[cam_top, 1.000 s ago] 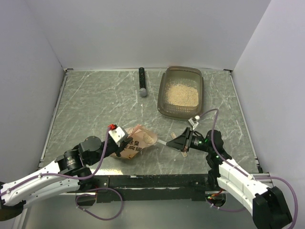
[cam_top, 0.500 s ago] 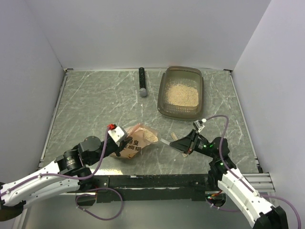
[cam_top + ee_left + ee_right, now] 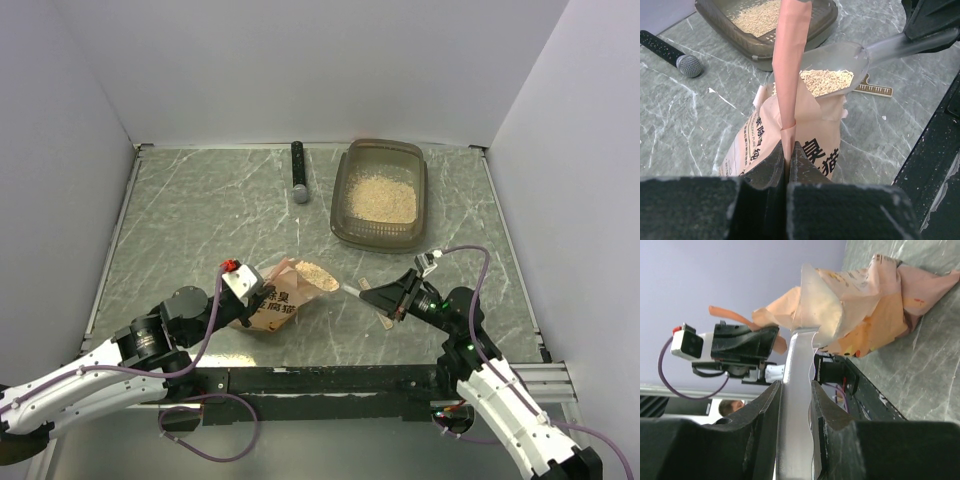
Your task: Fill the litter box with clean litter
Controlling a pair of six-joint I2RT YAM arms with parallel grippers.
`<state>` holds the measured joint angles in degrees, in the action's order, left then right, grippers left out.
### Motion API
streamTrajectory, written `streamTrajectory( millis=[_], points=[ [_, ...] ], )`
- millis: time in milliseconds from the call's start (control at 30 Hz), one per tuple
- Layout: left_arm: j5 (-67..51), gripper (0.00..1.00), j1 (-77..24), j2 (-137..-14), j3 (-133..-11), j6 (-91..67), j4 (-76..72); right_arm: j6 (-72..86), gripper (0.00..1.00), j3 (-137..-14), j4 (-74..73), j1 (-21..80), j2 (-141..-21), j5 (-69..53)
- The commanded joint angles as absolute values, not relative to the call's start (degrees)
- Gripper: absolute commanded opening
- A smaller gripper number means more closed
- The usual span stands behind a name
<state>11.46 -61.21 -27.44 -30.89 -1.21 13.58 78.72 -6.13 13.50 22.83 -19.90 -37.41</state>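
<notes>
The litter box [image 3: 341, 205] stands at the back right with clean litter [image 3: 383, 197] spread in it; the left wrist view shows its wall [image 3: 805, 35] too. An orange-pink pouch [image 3: 283, 303] lies near the front centre. My left gripper [image 3: 248, 300] is shut on the pouch's upper edge [image 3: 789, 100] and holds its mouth up. My right gripper [image 3: 388, 298] is shut on the handle [image 3: 797, 365] of a translucent scoop. The scoop's bowl [image 3: 827, 80] is at the pouch mouth and holds tan granules.
A black microphone [image 3: 298, 172] lies at the back, left of the litter box. A small flat tan strip [image 3: 875, 89] lies on the marble tabletop just right of the pouch. White walls close in the table on three sides.
My right gripper and the scoop have shifted slightly right and up. The left gripper has raised the pouch mouth a little. Both grips are unchanged.
</notes>
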Motion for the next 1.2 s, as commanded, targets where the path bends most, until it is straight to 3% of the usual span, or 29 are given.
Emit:
streamTrajectory(
  millis=[0, 533, 867, 1167],
  points=[
    [12.3, 0.01, -61.2, -26.9, -32.8, -1.7, 12.4, 81.3, 0.0, -9.3, 19.4, 22.5, -23.1, -32.5],
    [12.3, 0.01, -61.2, -25.9, -33.0, -1.9, 12.4, 84.7, 0.0, -15.1, 28.5, 22.5, -32.3, -23.0],
    [11.3, 0.01, -61.2, -25.2, -33.0, -2.4, 12.6, 84.6, 0.0, -14.9, 38.6, 22.5, -40.9, -7.8],
    [11.8, 0.01, -61.3, -25.0, -32.7, -2.3, 12.3, 75.5, 0.0, -19.1, 42.9, 21.5, -49.9, 5.9]
  ],
)
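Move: The right hand holds the loaded scoop over the bag's mouth. The litter box lies about 34 cm ahead of it, 6 cm right and 15 cm below. The bag is about 4 cm ahead, 19 cm left and 9 cm lower; the bag clip lies about 5 cm ahead, 3 cm right and 18 cm below. From the left hand, the box is about 33 cm ahead, 28 cm right and 19 cm below. Right hand carries the gripped, loaded scoop about 14 cm forward towards the litter box, swinging it clockwise some 35 degrees. ##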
